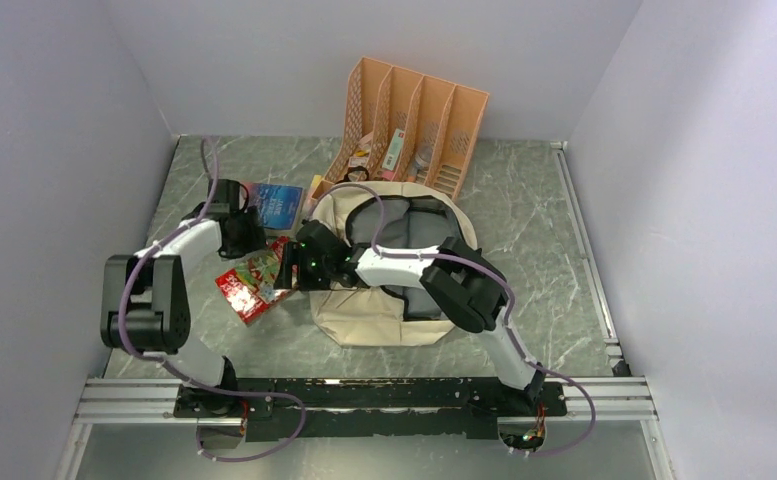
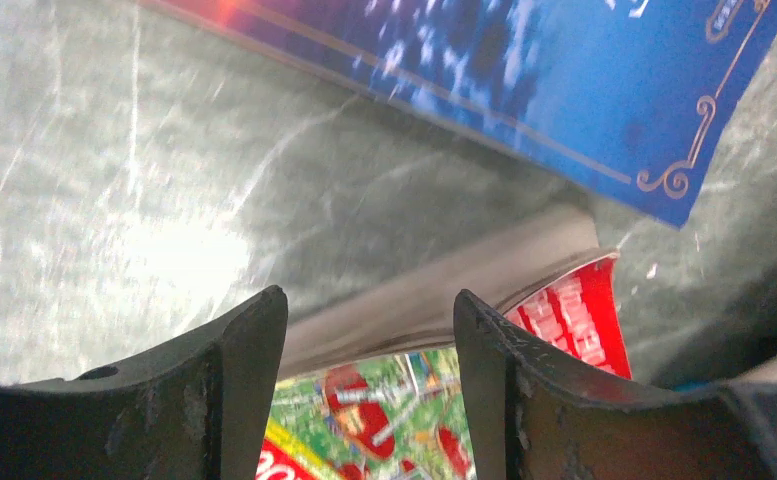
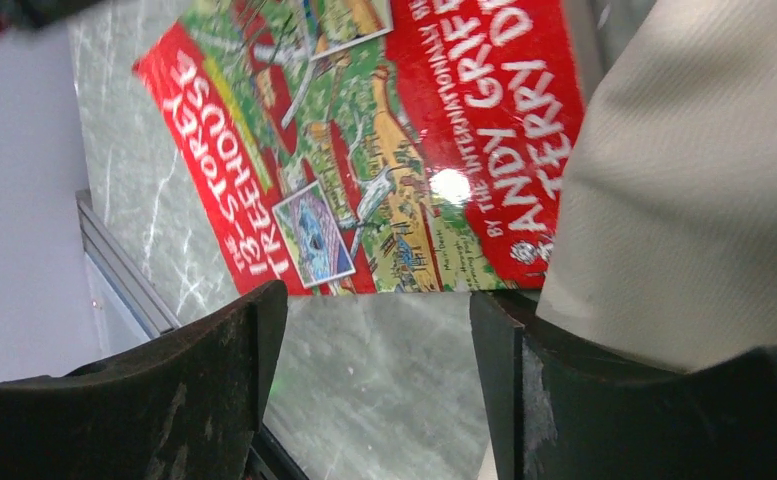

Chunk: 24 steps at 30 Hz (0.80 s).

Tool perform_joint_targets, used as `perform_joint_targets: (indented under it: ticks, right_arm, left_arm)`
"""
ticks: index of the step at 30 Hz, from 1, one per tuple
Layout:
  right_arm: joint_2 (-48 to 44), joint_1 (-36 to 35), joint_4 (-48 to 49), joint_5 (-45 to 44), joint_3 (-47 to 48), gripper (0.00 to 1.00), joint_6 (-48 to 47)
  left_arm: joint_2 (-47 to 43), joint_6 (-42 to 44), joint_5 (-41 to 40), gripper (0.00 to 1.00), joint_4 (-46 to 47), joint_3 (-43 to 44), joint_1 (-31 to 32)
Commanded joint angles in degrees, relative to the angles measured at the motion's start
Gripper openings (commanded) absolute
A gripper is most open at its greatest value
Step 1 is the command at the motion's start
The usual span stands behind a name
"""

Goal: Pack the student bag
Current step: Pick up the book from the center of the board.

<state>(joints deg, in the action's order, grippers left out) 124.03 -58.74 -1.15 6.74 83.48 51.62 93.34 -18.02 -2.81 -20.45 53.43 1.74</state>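
The student bag is a beige backpack lying flat mid-table, its top open on dark lining. A red illustrated book lies just left of it. My left gripper is at the book's far edge. In the left wrist view it stands open, with the book's page edge and cover between its fingers. My right gripper is at the book's right edge by the bag. It is open over bare table, the red book just past its tips and bag fabric against its right finger.
A blue book lies behind the red one, close to my left gripper, and shows again as the blue book in the left wrist view. An orange file organizer with small items stands at the back. Grey walls close in on both sides.
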Motion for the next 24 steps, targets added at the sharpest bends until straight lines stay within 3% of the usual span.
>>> perform_joint_targets:
  ticks: [1,12,24]
  right_arm:
    - [5.0,5.4,4.6,-1.9,0.8,0.7,-3.7]
    - [12.1,9.5,1.4,7.6,13.4,0.67,-11.7]
    - [8.2,8.4,-4.0,4.7,10.3,0.71,-8.9]
  left_arm:
    - [-5.6,-3.3,2.3,0.67,-8.1,-4.7,-0.9]
    - [-12.4,-4.5,1.7,0.71,-10.8,-7.2,-4.6]
    - [-8.2,-2.7,-0.3,0.7,-9.1,-6.9,-6.0]
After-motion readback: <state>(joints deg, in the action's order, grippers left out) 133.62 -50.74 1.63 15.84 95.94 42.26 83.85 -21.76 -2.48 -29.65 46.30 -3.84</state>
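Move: Near the far-left long edge of the red-green book, the left hand has the book's middle about 6 cm back and 3 cm to its right, some 2 cm below. For the right hand, at the near-right edge, that middle is about 5 cm left, 2 cm ahead and 2 cm below. The blue book lies some 11 cm straight ahead of the left hand; the bag's middle is roughly 26 cm to the right of the right hand and 4 cm ahead. Sweeping forward about 8 cm, nearly level, the right hand pushes the red-green book's right end along with its open fingers, then stays beside the right edge. Meanwhile the left hand draws back some 7 cm and a little left over the book's left edge towards its title end, rising 2 cm and sinking again, turning about 10 degrees counter-clockwise with fingers still open. ##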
